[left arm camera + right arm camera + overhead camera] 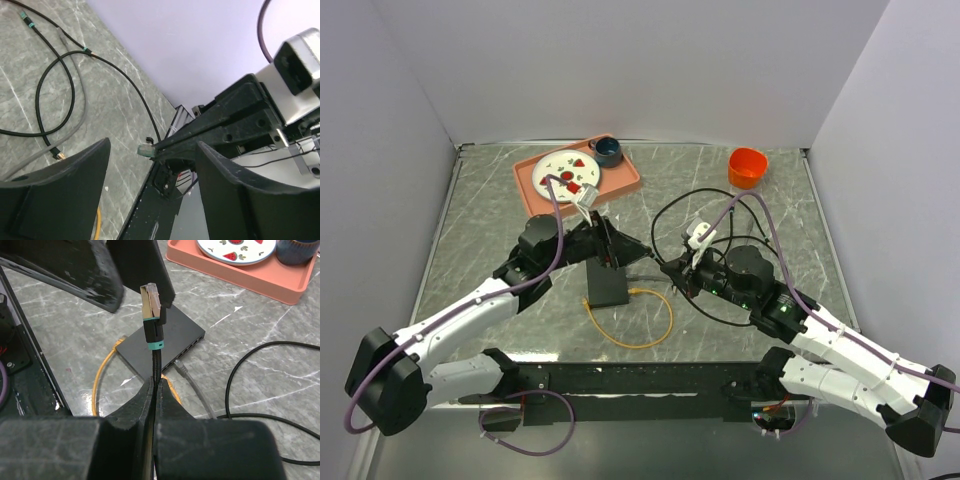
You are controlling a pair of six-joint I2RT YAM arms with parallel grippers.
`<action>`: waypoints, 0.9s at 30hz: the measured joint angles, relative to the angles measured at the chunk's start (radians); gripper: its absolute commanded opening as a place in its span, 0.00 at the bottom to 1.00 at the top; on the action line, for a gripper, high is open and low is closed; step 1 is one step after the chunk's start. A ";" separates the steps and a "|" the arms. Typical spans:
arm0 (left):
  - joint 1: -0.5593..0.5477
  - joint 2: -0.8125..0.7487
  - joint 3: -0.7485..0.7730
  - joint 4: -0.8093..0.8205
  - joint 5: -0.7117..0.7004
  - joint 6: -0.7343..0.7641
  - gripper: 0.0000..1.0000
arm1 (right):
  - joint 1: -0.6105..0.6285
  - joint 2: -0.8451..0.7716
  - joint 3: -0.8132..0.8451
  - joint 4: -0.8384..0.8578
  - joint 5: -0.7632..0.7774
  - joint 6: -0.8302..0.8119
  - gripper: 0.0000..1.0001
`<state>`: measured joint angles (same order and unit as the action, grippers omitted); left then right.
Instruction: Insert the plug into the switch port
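Note:
The switch is a flat black box lying on the marble table, its row of ports facing right; from above it shows at centre. My right gripper is shut on a black braided cable. The cable's plug, clear-tipped with a teal collar, sticks out past the fingertips above the switch. My left gripper is open, its two fingers standing either side of the plug without touching it. In the top view the left gripper and right gripper meet just right of the switch.
A yellow cable loops in front of the switch, and a grey plug sits in one of its ports. Black cable coils spread to the right. A salmon tray with a plate and dark cup stands behind; an orange cup stands back right.

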<state>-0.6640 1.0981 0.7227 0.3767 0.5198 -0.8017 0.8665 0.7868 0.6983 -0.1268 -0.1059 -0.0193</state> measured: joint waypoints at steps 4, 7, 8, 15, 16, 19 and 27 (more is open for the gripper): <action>-0.013 0.024 0.002 0.010 -0.028 -0.002 0.33 | 0.001 -0.001 0.000 0.006 0.000 0.004 0.00; -0.018 0.038 0.002 0.027 -0.039 -0.005 0.27 | 0.002 -0.001 0.000 0.008 -0.004 0.005 0.00; -0.019 0.042 0.002 0.034 -0.040 -0.006 0.23 | 0.002 -0.001 0.000 0.008 -0.004 0.005 0.00; -0.027 0.045 0.002 0.063 -0.047 -0.009 0.01 | 0.002 -0.002 -0.003 0.008 -0.008 0.006 0.39; -0.027 0.045 0.002 0.063 -0.046 -0.003 0.01 | 0.002 -0.002 -0.003 0.008 -0.010 0.009 0.48; -0.026 0.045 0.002 0.055 -0.043 0.025 0.01 | 0.004 -0.009 -0.003 0.008 -0.031 0.008 0.71; -0.045 0.023 0.001 0.048 0.082 0.159 0.01 | 0.004 -0.070 -0.004 0.054 -0.128 0.002 0.72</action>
<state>-0.7090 1.1210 0.7238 0.4252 0.6018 -0.6430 0.8707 0.7166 0.6945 -0.0731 -0.2337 -0.0174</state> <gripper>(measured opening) 0.090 0.729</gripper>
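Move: The plug juts from the right hand's shut fingers, its middle about 3 cm left of that hand, 2 cm ahead and roughly 1 cm higher. From the left hand's open fingers it is about 2 cm to the right and 1 cm ahead, practically level. Down on the table, some 25 cm below the left hand, are the switch, about 9 cm left and 6 cm ahead, and the yellow cable's loop, 2 cm left and 3 cm back. Creeping about 1 cm to the right and slightly forward, the left hand shuts its fingers on the plug while the right keeps its hold on the cable behind it. Only then does the right hand open wide, let go, and withdraw up and back about 4 cm; the left, still pinching, draws back 2 to 3 cm, rolling some 10 degrees and turning a little clockwise. ##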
